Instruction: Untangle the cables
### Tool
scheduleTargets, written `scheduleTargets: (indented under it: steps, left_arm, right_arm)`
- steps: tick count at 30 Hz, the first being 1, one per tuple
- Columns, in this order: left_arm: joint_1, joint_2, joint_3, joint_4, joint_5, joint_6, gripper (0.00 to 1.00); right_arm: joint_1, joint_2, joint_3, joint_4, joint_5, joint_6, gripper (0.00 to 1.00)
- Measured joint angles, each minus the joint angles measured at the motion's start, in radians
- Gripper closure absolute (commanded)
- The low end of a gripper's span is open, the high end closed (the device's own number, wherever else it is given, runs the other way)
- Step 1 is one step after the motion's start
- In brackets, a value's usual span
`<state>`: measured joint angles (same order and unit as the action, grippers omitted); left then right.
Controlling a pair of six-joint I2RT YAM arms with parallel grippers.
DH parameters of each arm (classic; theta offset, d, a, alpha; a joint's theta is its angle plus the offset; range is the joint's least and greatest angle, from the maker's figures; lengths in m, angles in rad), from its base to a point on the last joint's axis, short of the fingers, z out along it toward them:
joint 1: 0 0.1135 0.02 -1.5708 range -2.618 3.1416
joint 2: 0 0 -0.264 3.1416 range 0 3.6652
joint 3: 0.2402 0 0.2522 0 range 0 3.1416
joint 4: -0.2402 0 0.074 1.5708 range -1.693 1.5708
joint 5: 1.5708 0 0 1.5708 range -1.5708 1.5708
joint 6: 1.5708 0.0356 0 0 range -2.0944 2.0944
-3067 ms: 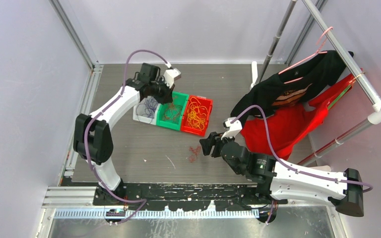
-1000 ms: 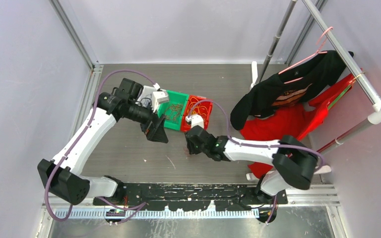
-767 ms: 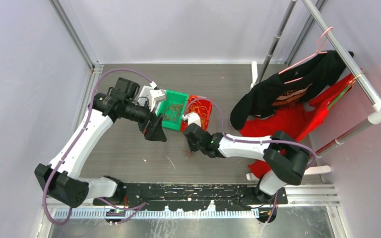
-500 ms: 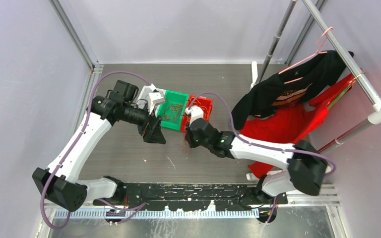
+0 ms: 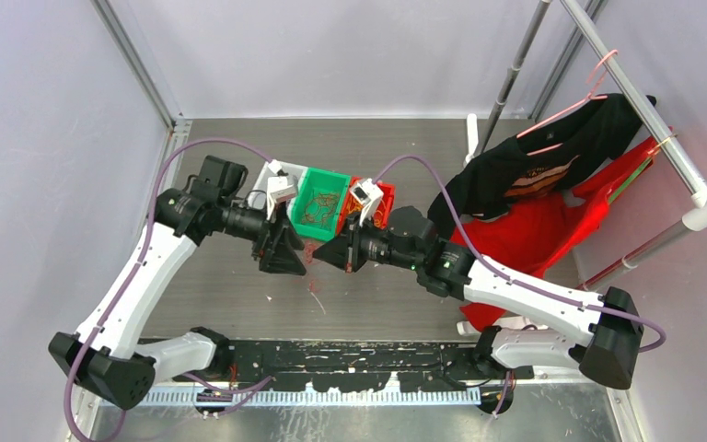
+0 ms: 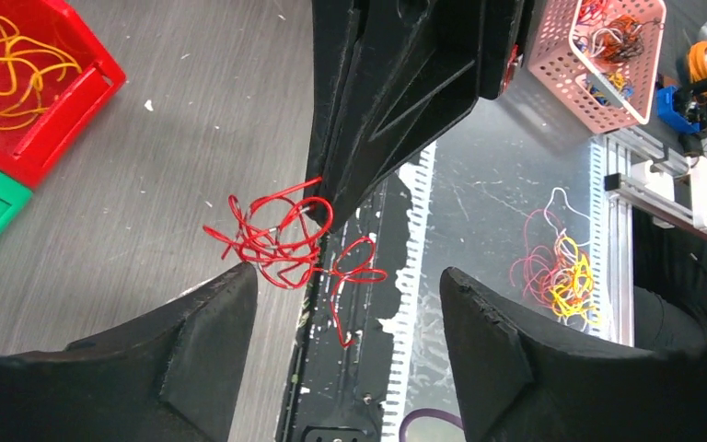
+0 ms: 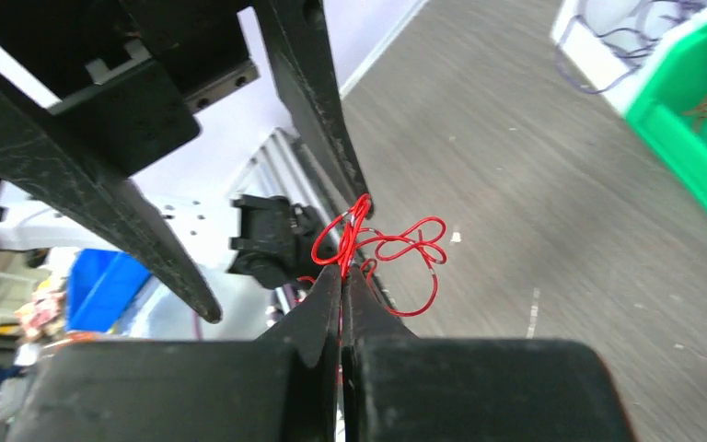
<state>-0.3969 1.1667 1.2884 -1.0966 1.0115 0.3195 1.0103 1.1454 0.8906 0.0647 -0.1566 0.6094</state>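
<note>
A small tangle of red cables [image 6: 272,235] hangs in the air above the table, pinched in the tips of my right gripper [image 7: 342,269], which is shut on it. Loose red loops [image 7: 396,244] stick out beyond those tips. My left gripper [image 6: 348,271] faces it, open, one finger [image 6: 207,341] just below the tangle and the other [image 6: 488,341] well apart. From above, the left gripper [image 5: 287,258] and the right gripper [image 5: 320,256] meet tip to tip in front of the bins. More orange-yellow cables lie in the red bin [image 6: 55,110].
A green bin [image 5: 308,177], a red bin [image 5: 385,191] and a white bin [image 7: 575,23] holding purple strands stand in a row at mid table. Black and red garments [image 5: 534,184] hang on a rack at the right. A pink basket [image 6: 598,55] sits beyond the near edge.
My right gripper shut on the red cables on the table and lifted them leftward. The left gripper came up from the bins to face it, its fingers opening wide.
</note>
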Motion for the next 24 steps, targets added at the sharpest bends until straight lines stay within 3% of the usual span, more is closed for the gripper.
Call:
scheduleTargets:
  steps: [3,11,15,24]
  left_arm:
    - [0.000,-0.029,-0.011,0.001,0.020,0.000,0.57]
    - [0.000,-0.041,-0.044,0.050,0.006,-0.056,0.77]
    - [0.000,-0.041,-0.053,0.088,-0.038,-0.087,0.99]
    - [0.010,-0.042,-0.039,0.064,-0.090,-0.044,1.00]
  right_arm:
    - [0.000,0.000,0.000,0.036,-0.062,0.055,0.99]
    - [0.000,0.023,0.009,0.103,-0.145,0.157,0.99]
    - [-0.002,0.022,0.009,0.107,-0.145,0.169,0.99]
    - [-0.003,-0.031,0.017,0.005,-0.121,0.132,0.99]
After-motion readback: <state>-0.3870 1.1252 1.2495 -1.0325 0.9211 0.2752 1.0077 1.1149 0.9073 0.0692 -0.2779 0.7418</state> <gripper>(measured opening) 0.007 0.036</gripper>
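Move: The red cable hangs from the right hand's shut fingertips, its clump about 1 cm left of and 3 cm below that hand. From the open left hand, the clump lies some 3 cm right, 1 cm ahead and 3 cm lower. On the table, roughly 22 cm below the left hand, the green tray is about 21 cm ahead and 2 cm right; the red tray is 20 cm ahead and 11 cm right. Left hand eases back 1 cm, then forward 2, shutting fully; right carries the cable 2.5 cm back and up. ##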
